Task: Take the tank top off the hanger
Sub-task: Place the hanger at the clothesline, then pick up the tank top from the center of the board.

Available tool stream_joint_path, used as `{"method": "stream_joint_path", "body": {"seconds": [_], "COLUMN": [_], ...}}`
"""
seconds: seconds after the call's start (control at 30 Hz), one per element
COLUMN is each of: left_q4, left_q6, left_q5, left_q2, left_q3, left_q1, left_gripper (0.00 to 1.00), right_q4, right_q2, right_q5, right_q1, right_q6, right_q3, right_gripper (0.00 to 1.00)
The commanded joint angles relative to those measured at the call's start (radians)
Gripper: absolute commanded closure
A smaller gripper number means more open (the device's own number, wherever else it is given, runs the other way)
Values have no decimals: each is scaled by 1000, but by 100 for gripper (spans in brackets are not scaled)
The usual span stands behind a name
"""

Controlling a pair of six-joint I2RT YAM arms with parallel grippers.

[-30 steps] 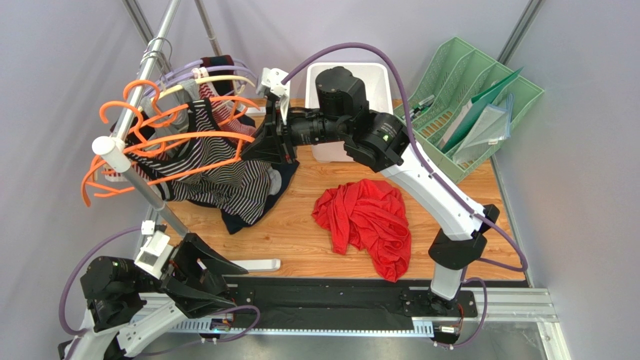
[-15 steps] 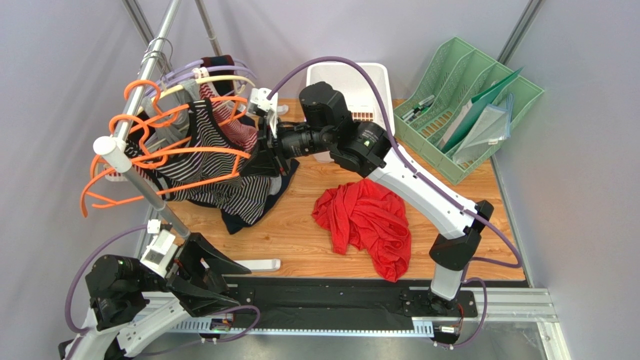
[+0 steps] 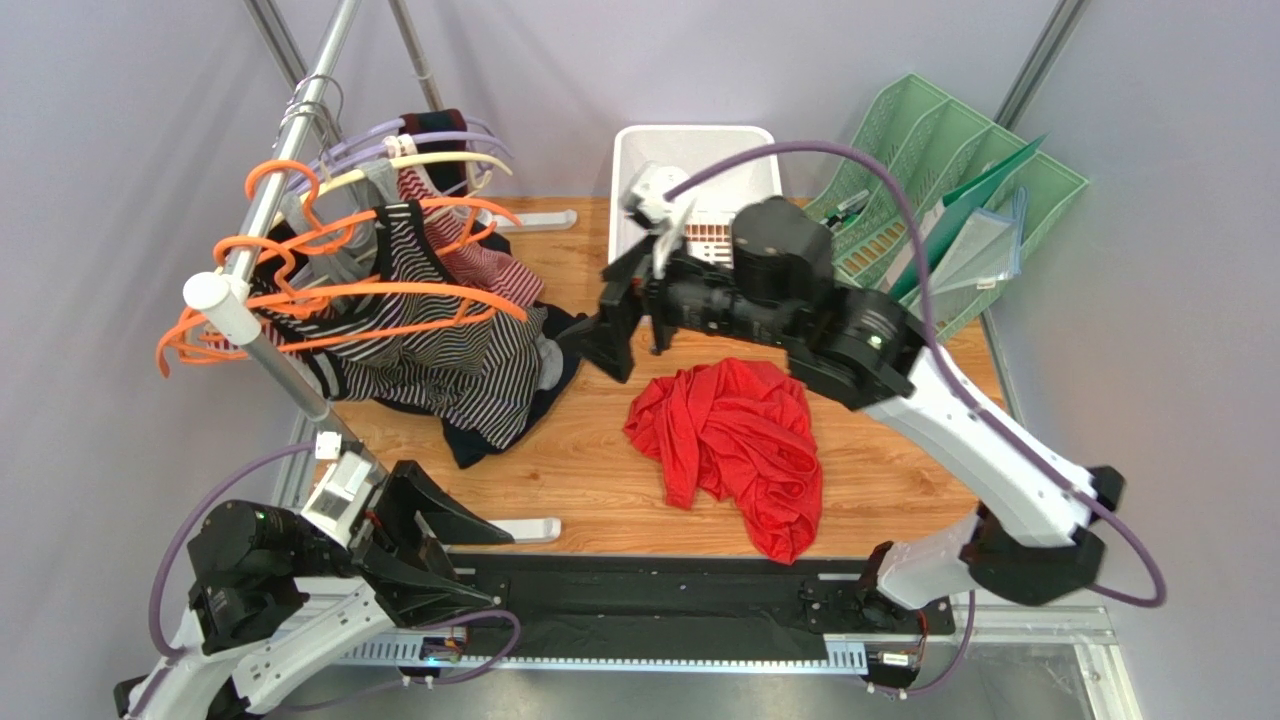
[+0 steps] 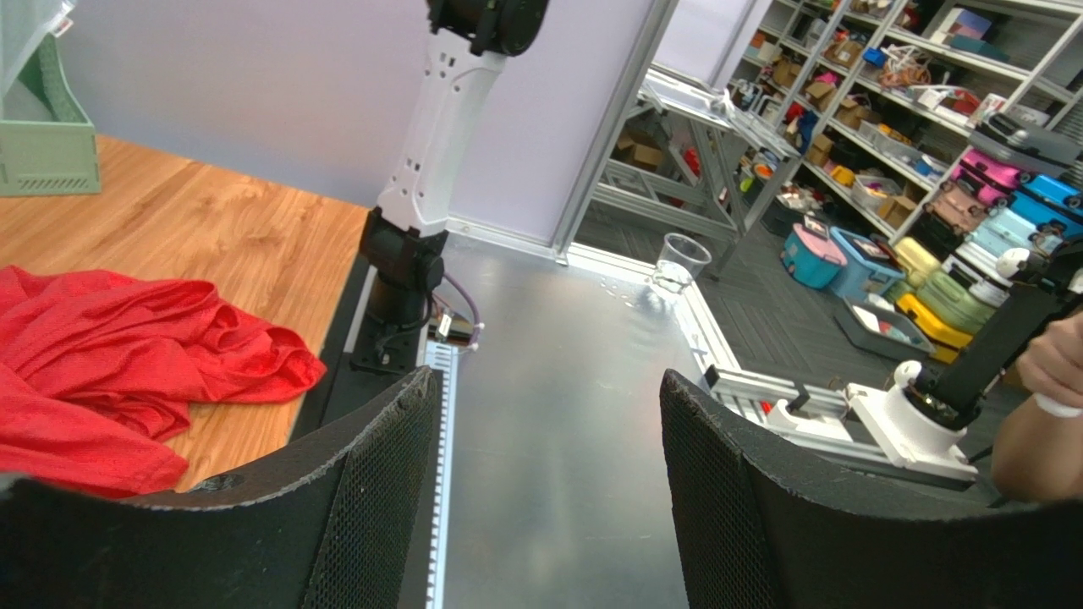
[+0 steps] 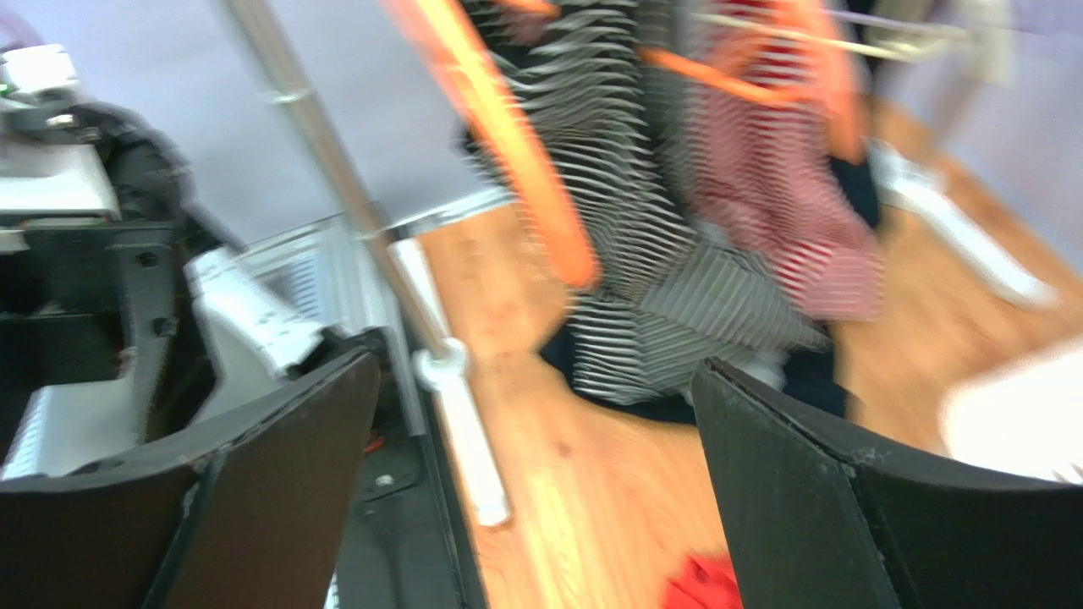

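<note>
A black-and-white striped tank top (image 3: 436, 360) hangs from an orange hanger (image 3: 376, 293) on the rack at the left, its hem draped on the table. The right wrist view shows it blurred (image 5: 661, 305) beyond the fingers, under the orange hanger (image 5: 509, 140). My right gripper (image 3: 610, 326) stands open just right of the garment's edge, apart from it, with nothing between its fingers (image 5: 534, 368). At the near left my left gripper (image 3: 451, 528) is open and empty (image 4: 547, 381), held high above the table.
A red garment (image 3: 729, 443) lies crumpled mid-table. The rack pole (image 3: 278, 173) carries several more hangers and a red-striped garment (image 3: 496, 270). A white bin (image 3: 691, 150) and a green file tray (image 3: 947, 210) stand at the back. The rack's white foot (image 3: 519, 528) lies near the front edge.
The right gripper has opened, let go of the orange hanger's end and pulled back to the right, away from the rack. The hangers have swung slightly. The left arm has barely moved.
</note>
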Motion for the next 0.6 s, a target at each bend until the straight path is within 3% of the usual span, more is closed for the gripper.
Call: {"method": "stream_joint_path", "body": {"seconds": [0.0,0.23,0.37,0.57], "left_q4": [39,42,42,49], "left_q6": [19,15,7,10], "left_q5": [8,8,7,-1], "left_q2": [33,40,33,46], "left_q3": [-4,-8,-8,-15], "left_q1": [-1,-1,-1,-1], "left_gripper": [30,29,29,29], "right_q4": [33,47,47,99], "right_q2": [-160,-249,-215,-120], "right_q5": [489,804,734,545], "right_q1": [-68,-333,-419,-400], "right_q6": [79,281,409,544], "right_q3": [-142,-489,-653,-830], "right_gripper": [0,0,0,0]}}
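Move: My open right hand has just left the orange hanger, whose middle hangs about 25 cm to its left and a couple of centimetres back, at its own height. The crumpled red tank top lies some 17 cm to its right, nearly level fore and aft, about 42 cm below. The white basket stands about 30 cm ahead, 12 cm right, 36 cm down. From my left hand the tank top is roughly 24 cm ahead, 28 cm right, 34 cm down. With my fingers still wide open, I sweep my right hand away from the hanging clothes, right and forward, then plunge it steeply, about 25 cm down in all, 23 cm right and 14 cm forward. On the way I swing the wrist nearly 70 degrees clockwise and tip the fingers down, closing in over the far side of the red tank top without touching it. ##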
